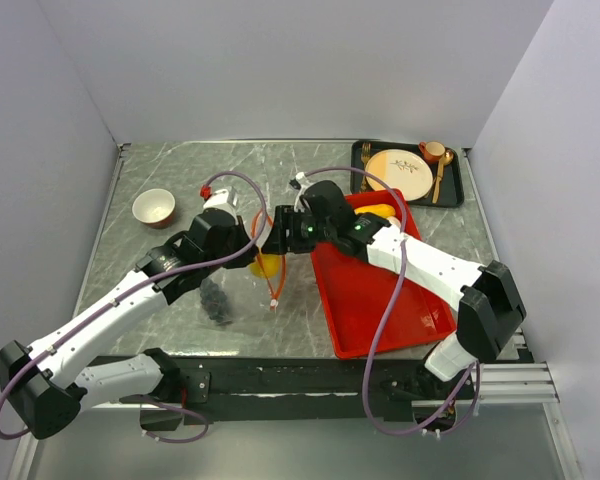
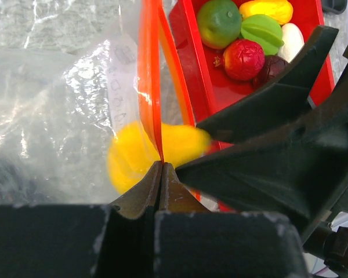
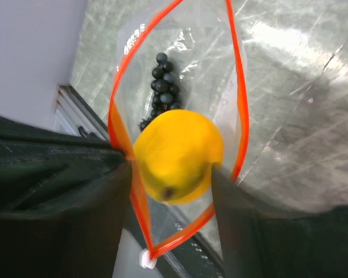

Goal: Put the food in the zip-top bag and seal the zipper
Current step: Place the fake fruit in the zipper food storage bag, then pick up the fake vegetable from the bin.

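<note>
The clear zip-top bag [image 1: 238, 292] lies between the arms with its mouth held open. My left gripper [image 2: 161, 165] is shut on the orange-red zipper [image 2: 148, 87] strip. A yellow lemon [image 3: 177, 153], blurred, sits between the parted fingers of my right gripper [image 3: 171, 168], right over the bag's mouth. Dark grapes [image 3: 162, 87] lie deep inside the bag. The white slider [image 3: 145, 259] is at one end of the strip. More food stays in the red tray [image 2: 191, 63]: a lime [image 2: 219, 23], a red fruit [image 2: 243, 59] and a green piece [image 2: 261, 32].
The red tray [image 1: 380, 300] lies just right of the bag, under my right arm. A dark tray with a cream plate [image 1: 395, 167] and gold cutlery stands at the back right. A small bowl [image 1: 153, 207] sits at the back left.
</note>
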Robot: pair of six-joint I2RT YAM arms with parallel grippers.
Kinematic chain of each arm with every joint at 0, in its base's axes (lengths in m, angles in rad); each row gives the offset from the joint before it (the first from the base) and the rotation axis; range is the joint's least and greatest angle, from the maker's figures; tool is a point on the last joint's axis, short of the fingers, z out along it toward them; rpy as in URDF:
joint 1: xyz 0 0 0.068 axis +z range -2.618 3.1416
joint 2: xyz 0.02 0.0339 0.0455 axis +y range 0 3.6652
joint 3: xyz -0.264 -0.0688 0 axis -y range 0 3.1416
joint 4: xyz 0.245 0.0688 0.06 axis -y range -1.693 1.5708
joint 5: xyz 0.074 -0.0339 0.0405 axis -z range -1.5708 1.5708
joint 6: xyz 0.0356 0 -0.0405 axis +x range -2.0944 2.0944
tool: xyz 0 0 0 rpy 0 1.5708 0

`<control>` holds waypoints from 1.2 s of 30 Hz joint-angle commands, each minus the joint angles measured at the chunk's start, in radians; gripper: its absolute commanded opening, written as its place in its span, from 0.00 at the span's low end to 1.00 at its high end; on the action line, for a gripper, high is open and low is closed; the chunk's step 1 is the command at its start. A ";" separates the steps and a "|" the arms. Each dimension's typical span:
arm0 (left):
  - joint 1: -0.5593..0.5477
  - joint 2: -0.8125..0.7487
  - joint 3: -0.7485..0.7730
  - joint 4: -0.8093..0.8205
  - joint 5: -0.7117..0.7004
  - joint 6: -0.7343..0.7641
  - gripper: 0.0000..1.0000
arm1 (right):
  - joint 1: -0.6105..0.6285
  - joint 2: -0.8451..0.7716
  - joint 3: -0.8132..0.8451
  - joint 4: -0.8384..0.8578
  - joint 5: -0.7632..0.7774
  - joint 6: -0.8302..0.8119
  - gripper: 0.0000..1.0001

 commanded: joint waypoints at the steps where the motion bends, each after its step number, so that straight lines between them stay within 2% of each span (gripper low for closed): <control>1: -0.003 -0.032 0.004 0.015 -0.032 0.006 0.01 | 0.008 -0.059 0.019 0.007 0.033 -0.047 0.77; 4: -0.004 -0.034 0.002 0.017 -0.035 0.003 0.01 | -0.006 -0.119 -0.011 -0.004 0.101 -0.056 0.85; 8: -0.004 -0.038 -0.005 0.028 -0.028 0.001 0.01 | -0.068 -0.186 -0.038 -0.038 0.174 -0.056 0.86; 13: -0.004 -0.035 -0.004 0.025 -0.032 0.006 0.01 | -0.228 -0.271 -0.140 -0.067 0.251 -0.055 0.89; 21: -0.004 -0.014 0.010 0.022 -0.025 0.007 0.01 | -0.337 -0.170 -0.173 -0.242 0.497 -0.136 0.91; 22: -0.004 -0.014 0.007 0.029 -0.022 0.007 0.01 | -0.355 -0.165 -0.179 -0.251 0.523 -0.132 0.96; 24: -0.004 -0.012 0.004 0.034 -0.017 0.004 0.01 | -0.380 -0.157 -0.191 -0.270 0.602 -0.106 0.98; 28: -0.004 0.000 0.013 0.034 -0.014 0.013 0.01 | -0.418 -0.153 -0.200 -0.267 0.666 -0.118 1.00; 32: -0.004 0.021 0.028 0.023 -0.014 0.023 0.01 | -0.486 -0.137 -0.197 -0.245 0.649 -0.150 1.00; 36: -0.004 0.026 0.025 0.032 -0.009 0.018 0.01 | -0.536 -0.085 -0.190 -0.222 0.618 -0.177 0.94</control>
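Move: The white eggplant lies in the red tray about 30 cm to the right hand's right, 11 cm ahead and 14 cm lower. The dark mangosteen is 25 cm right and 9 ahead, the red pomegranate 18 right and 10 ahead, both as low. The yellow fruit is still at the right fingertips in the bag mouth, about 2 cm left and 2 below. From the left hand, the eggplant is roughly 34 cm right, 12 ahead, 15 below. Opening wide first, the right hand lets go of the yellow fruit, then rises about 3 cm and sweeps some 30 cm right and a little forward, out of the bag mouth and over the red tray. It ends by sinking towards the eggplant and mangosteen, wrist swinging clockwise until the open fingers point forward and steeply down. The left hand stays, still pinching the bag's orange zipper edge. ##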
